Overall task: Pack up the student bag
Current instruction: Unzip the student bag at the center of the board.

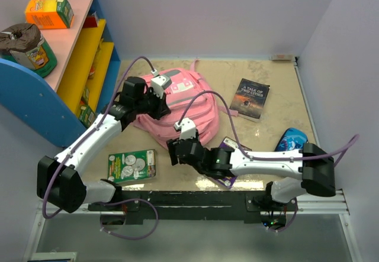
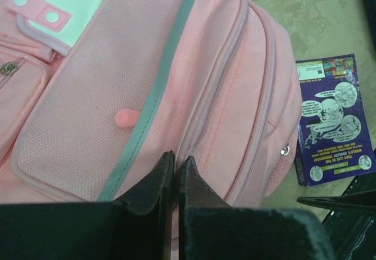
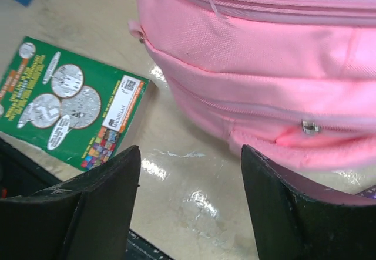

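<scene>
The student bag [image 1: 190, 109] is a soft pink backpack lying flat in the middle of the table, its zip pockets facing up. My left gripper [image 1: 159, 104] is shut, with its tips [image 2: 178, 157] down against the bag's [image 2: 176, 66] fabric beside a zip seam. I cannot tell whether it pinches any cloth. My right gripper [image 1: 173, 150] stands open [image 3: 191, 151] over bare table just off the bag's [image 3: 264, 49] near edge, with nothing between its fingers. A metal zip pull [image 3: 310, 127] sits on the bag just beyond the right-hand finger.
A green book [image 1: 131, 165] lies at the near left, also in the right wrist view [image 3: 64, 110]. A purple book [image 2: 333, 119] lies under my right arm. A dark paperback [image 1: 251, 98] and a blue pouch [image 1: 290, 139] lie to the right. A blue-and-yellow shelf [image 1: 71, 55] stands at the left.
</scene>
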Robot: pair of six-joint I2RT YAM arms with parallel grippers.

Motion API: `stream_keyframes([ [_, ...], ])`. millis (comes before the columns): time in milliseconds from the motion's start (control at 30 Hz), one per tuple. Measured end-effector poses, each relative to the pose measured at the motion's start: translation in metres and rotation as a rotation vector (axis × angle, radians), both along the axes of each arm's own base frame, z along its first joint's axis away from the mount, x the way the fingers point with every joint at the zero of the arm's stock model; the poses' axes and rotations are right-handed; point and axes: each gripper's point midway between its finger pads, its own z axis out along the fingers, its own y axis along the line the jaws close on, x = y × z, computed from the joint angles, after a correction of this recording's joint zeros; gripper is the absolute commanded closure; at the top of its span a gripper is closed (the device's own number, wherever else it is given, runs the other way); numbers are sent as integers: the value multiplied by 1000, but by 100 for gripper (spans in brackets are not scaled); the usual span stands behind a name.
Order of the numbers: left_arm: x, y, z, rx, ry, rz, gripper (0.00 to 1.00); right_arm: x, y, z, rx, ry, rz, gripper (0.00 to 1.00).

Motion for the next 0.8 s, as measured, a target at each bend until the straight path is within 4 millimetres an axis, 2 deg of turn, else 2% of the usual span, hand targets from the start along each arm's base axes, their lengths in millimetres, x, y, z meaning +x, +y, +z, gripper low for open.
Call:
stream_keyframes([
  [133,2,6,-9,38,-8,2,100,0,-16,15,78,0,-23,28],
  [200,4,8,-12,57,-17,-5,100,6,-27,18,96,1,-52,28],
  [367,6,10,-14,82,-39,-23,100,42,-69,19,138,20,-177,29],
  [467,6,11,-16,92,-45,-31,100,65,-100,11,167,40,-260,29],
  [533,6,12,-18,98,-46,-34,100,75,-111,5,183,55,-287,28],
  [633,5,13,-20,101,-45,-39,100,85,-115,1,220,82,-289,29],
  [800,5,13,-19,102,-51,-48,100,99,-104,1,312,130,-255,29],
])
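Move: The student bag's lower right side lies about 9 cm ahead of the open right hand, 13 cm to its right and some 8 cm below. From that hand, the green book is roughly 15 cm left and 6 cm back, the purple book 20 cm right and 6 cm back. The left hand already pinches the bag's zip seam; that lower right side lies about 17 cm to its right, 4 cm back and 8 cm below it. Open right hand sweeps roughly 10 cm both right and forward towards the bag's right side, left still pinching. ##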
